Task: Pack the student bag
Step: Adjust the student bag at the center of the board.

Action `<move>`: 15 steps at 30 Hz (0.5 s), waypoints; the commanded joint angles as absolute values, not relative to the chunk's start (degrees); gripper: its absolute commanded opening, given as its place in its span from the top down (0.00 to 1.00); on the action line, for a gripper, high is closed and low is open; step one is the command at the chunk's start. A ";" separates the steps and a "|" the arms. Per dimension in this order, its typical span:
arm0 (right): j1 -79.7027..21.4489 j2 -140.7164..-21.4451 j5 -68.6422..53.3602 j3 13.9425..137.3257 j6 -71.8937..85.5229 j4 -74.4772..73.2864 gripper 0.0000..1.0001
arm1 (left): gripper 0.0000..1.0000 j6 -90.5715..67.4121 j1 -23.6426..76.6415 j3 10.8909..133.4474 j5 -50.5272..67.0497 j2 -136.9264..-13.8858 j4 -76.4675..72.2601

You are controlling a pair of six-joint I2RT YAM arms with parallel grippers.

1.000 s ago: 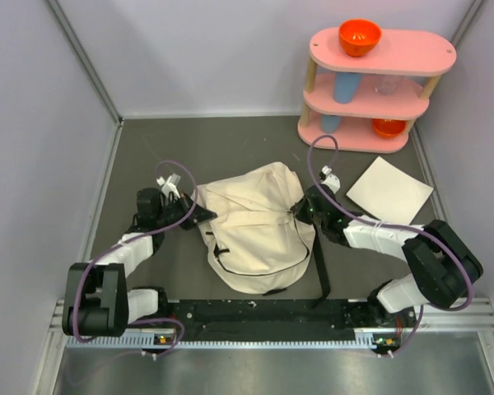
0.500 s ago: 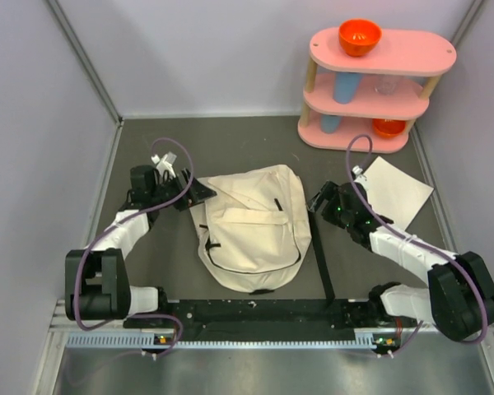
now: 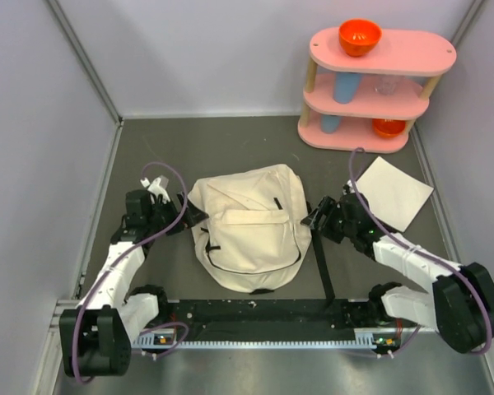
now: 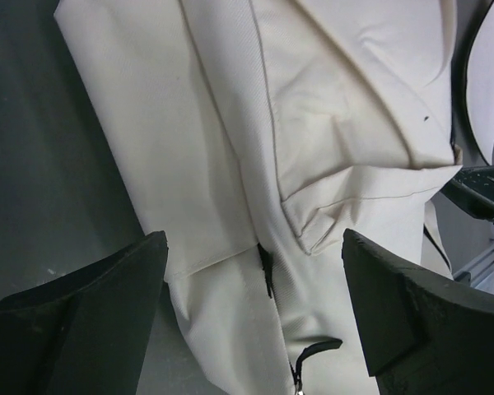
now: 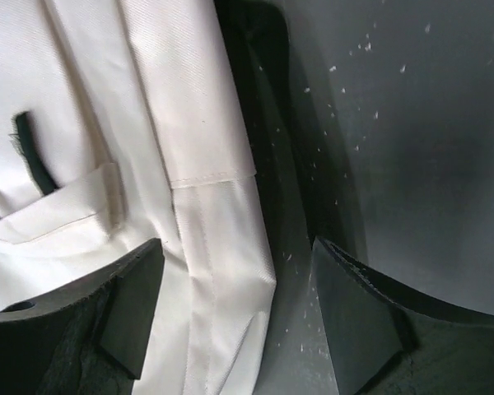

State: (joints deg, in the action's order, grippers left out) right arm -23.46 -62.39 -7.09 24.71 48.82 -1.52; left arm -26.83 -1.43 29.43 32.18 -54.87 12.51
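Observation:
The student bag (image 3: pixel 247 226), a cream canvas backpack with black zipper trim, lies flat in the middle of the dark table, front pocket up. A black strap (image 3: pixel 323 263) trails from its right side toward the near edge. My left gripper (image 3: pixel 191 220) is open at the bag's left edge; in the left wrist view cream cloth (image 4: pixel 255 206) and a zipper pull lie between the spread fingers (image 4: pixel 107 304), ungripped. My right gripper (image 3: pixel 314 217) is open at the bag's right edge, with the cloth edge (image 5: pixel 222 271) and bare table between its fingers (image 5: pixel 354 321).
A pink three-tier shelf (image 3: pixel 377 90) stands at the back right with an orange bowl (image 3: pixel 360 36) on top, a blue cup and another orange bowl below. A white sheet (image 3: pixel 390 191) lies on the table right of the bag. Grey walls close both sides.
Both grippers were shut on the bag's sides a second ago. They let go, the bag lay flat, and both arms drew back a little.

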 commanded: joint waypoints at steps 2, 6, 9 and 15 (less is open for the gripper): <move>-23.20 -68.63 -10.81 25.40 50.54 4.11 0.28 | 0.09 -26.45 -1.76 28.65 32.16 -55.98 12.13; -23.29 -72.33 -10.55 26.89 49.93 7.20 0.29 | 0.09 -26.98 -1.76 27.78 34.71 -58.53 10.03; -23.20 -76.71 -14.13 29.43 49.22 10.35 0.29 | 0.09 -28.47 -1.67 25.76 37.87 -61.42 6.08; -23.73 -91.30 -26.62 35.68 52.73 23.26 0.31 | 0.10 -32.43 -1.67 21.45 41.22 -67.13 -5.26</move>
State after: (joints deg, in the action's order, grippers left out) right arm -23.46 -84.27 -18.00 31.11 50.59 11.64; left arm -29.91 -1.43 23.55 37.82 -64.23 3.01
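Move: The right hand's open fingers are over the student bag's right edge, about 4 cm above it, with the bag's middle some 13 cm left and 2 cm back. The black strap lies about 7 cm back and 2 cm right of that hand, and the white board 17 cm right and 8 cm ahead. From the left hand, open over the bag's left side, the bag's middle is roughly 11 cm right, 3 cm back and 9 cm down. The right hand first sinks about 3 cm at the student bag's right edge, then travels level to the left and somewhat forward, roughly 5 cm in over the bag's side beside the pocket flap, its wrist tipping down and turning a little counter-clockwise, until the edge runs between its fingers and the inner finger seems to touch the cloth. Meanwhile the left hand drops some 4.5 cm towards the bag's left side, speeding up and easing slightly right at the end while its wrist tips down a little; both grippers stay open and neither pinches the bag yet. ##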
